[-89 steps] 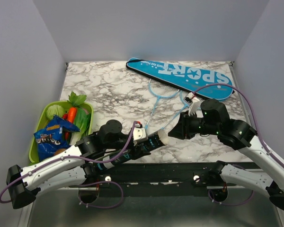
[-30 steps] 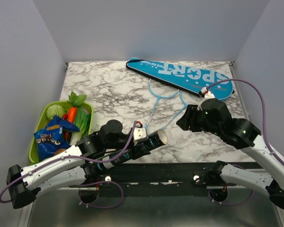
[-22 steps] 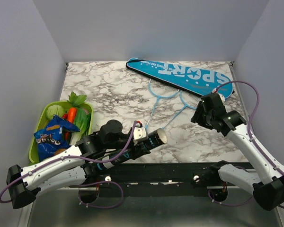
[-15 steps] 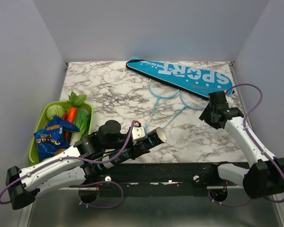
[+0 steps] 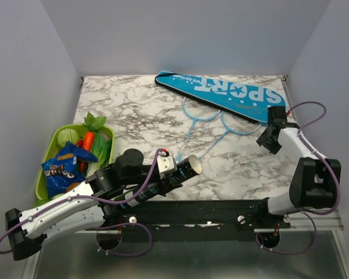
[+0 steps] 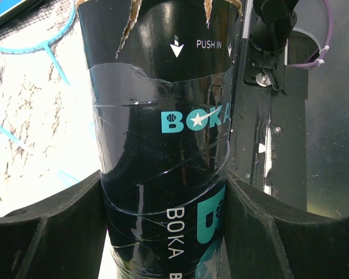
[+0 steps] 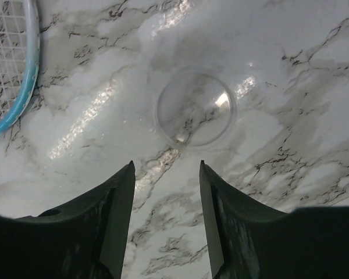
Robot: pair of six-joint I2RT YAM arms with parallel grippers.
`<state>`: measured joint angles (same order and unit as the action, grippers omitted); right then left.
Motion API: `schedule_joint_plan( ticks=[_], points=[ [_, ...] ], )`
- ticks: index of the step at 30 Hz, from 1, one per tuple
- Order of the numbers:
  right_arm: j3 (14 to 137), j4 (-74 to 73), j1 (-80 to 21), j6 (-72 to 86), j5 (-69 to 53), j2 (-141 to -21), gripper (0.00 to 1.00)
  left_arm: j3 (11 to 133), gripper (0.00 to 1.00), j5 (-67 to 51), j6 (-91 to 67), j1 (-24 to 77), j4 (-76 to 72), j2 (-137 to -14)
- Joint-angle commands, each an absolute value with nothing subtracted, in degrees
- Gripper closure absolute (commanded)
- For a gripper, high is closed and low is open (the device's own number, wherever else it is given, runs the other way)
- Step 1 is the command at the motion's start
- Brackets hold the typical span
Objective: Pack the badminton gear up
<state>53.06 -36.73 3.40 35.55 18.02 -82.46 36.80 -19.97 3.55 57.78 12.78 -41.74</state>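
Note:
My left gripper (image 5: 173, 173) (image 6: 163, 177) is shut on a dark "BOKA" tube (image 5: 185, 169) (image 6: 163, 116), held well up over the near middle of the table with its open end pointing right. Two light-blue rackets (image 5: 205, 110) lie side by side on the marble just in front of the long blue "SPORT" cover (image 5: 224, 92) at the back. My right gripper (image 5: 266, 141) (image 7: 166, 164) hangs open over the table's right side, nothing between its fingers. A clear round lid (image 7: 196, 115) lies flat on the marble just ahead of its fingertips. A racket's rim (image 7: 20, 96) shows at the left.
A green basket (image 5: 45, 156) with vegetables and a blue snack packet (image 5: 61, 170) stands at the left edge. Grey walls close in the table on three sides. The black rail and arm mounts (image 6: 273, 116) run along the near edge.
My right arm has swung from the table's middle out to the right side, and its gripper now points down over the clear lid. The left gripper still holds the tube, shifted slightly.

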Motion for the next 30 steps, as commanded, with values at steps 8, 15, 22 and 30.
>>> schedule_joint_plan(
  ticks=[8, 15, 22, 30],
  points=[
    [58.4, -32.4, 7.1, 29.9, 16.0, -90.9, 0.57, 37.8, 0.84, -20.2, 2.9, 58.1, 11.8, -40.1],
    [59.7, -32.3, 7.3, 28.9, 14.2, -93.6, 0.6, 37.8, 0.84, -19.9, 3.1, 58.1, 11.8, -40.3],
    [58.8, -32.3, 7.4, 29.9, 13.3, -95.8, 0.62, 37.9, 0.84, -19.9, 3.1, 58.1, 11.9, -40.2],
    [58.4, -31.7, 7.4, 30.1, 12.9, -97.7, 0.66, 37.8, 0.84, -19.9, 3.0, 58.1, 11.8, -40.2]
  ],
)
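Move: The clear lid lies about 5 cm to the right of the right hand, some 2 cm ahead and roughly 6 cm below. The nearer racket head is about 13 cm ahead and 16 cm to the left of that hand, the blue sport bag some 28 cm ahead and 25 cm left. From the left hand, which still holds the tube, the lid is roughly 50 cm right, 20 cm ahead and 21 cm below. The right hand sinks about 4 cm and reaches 3 cm forward towards the clear lid, partly closing its fingers. ##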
